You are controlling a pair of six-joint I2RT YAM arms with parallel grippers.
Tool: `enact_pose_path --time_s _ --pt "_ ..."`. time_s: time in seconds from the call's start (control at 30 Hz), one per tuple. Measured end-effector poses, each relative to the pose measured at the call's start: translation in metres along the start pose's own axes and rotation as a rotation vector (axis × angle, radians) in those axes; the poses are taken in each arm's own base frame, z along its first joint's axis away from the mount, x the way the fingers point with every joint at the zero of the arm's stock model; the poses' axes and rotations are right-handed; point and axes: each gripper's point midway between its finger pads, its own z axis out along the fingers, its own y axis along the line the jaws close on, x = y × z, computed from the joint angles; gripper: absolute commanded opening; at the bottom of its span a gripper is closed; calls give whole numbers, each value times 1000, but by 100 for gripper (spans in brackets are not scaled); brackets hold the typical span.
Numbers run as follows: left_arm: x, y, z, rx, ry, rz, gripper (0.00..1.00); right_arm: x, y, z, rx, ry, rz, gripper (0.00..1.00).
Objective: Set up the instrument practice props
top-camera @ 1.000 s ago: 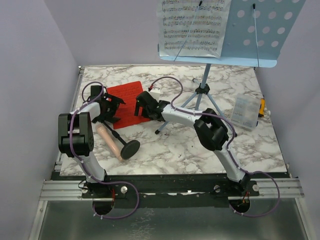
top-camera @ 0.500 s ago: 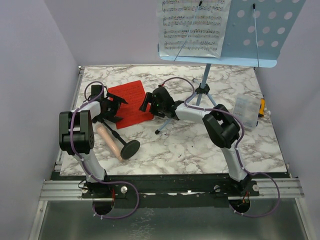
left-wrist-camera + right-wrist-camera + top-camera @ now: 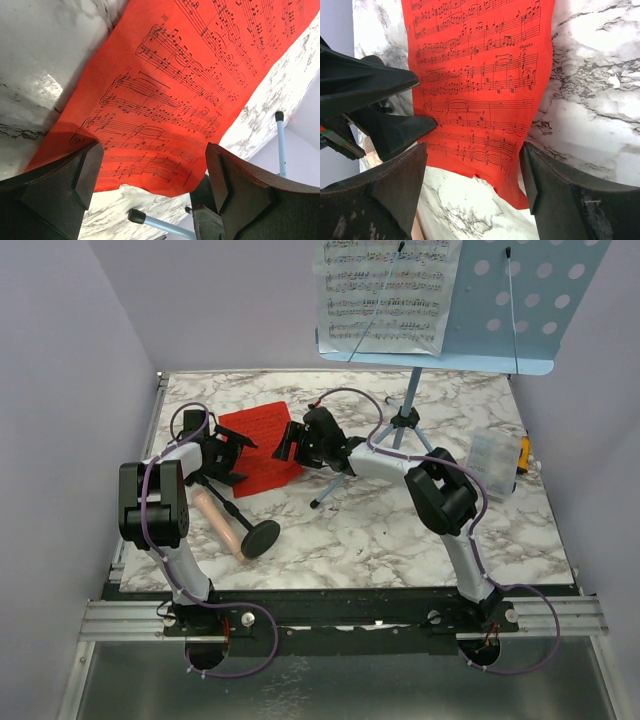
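Note:
A red sheet (image 3: 262, 445) of printed music lies flat on the marble table (image 3: 400, 530), with a gripper at each side edge. My left gripper (image 3: 232, 455) is open at its left edge, the paper (image 3: 200, 85) showing between the wide fingers (image 3: 154, 162). My right gripper (image 3: 290, 445) is open over the right edge, its jaws straddling a torn corner of the sheet (image 3: 480, 75) without pinching it (image 3: 472, 172). The light blue music stand (image 3: 480, 320) stands at the back with white sheet music (image 3: 385, 290) on it. The pinkish microphone (image 3: 218, 525) lies on its side by its black base (image 3: 260, 538).
A small clear box (image 3: 492, 465) sits at the right of the table beside an orange object (image 3: 524, 455). The stand's tripod legs (image 3: 335, 490) spread just right of the red sheet; one rubber-tipped leg (image 3: 160, 225) shows below the left fingers. Lilac walls enclose three sides.
My right gripper has risen a little and turned at the red sheet's right edge, and its jaws have narrowed a little. The left arm has stayed put.

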Motion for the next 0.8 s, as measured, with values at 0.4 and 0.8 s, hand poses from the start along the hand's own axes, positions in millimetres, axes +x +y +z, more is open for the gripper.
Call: enact_pose_path --time_s 0.4,0.8 --pt "6 -2 1 2 16 10 93 -8 -5 16 21 -17 2 65" --pt "8 -2 2 2 19 15 93 3 -28 18 126 21 60 33"
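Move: The near part of the red sheet's right edge is what the right hand goes for: some 4 cm below and 2 cm to its right, about level with it going out, with the sheet's middle about 5 cm to its left. The music stand's black-tipped foot is roughly 12 cm back and 6 cm right of the right hand, the black round base 20 cm back and 5 cm left. From the left hand, that edge lies about 11 cm to the right, level going out and 2 cm lower. The right hand reaches forward about 1.5 cm over the edge of the red sheet, then drops some 3 cm to it while easing about 1.5 cm back to the right, its fingers straddling the buckled edge and narrowing from wide open to less than half open, with the wrist turning only slightly. The left hand keeps its open fingertips down on the sheet and creeps about 1 cm to the right towards that edge. ##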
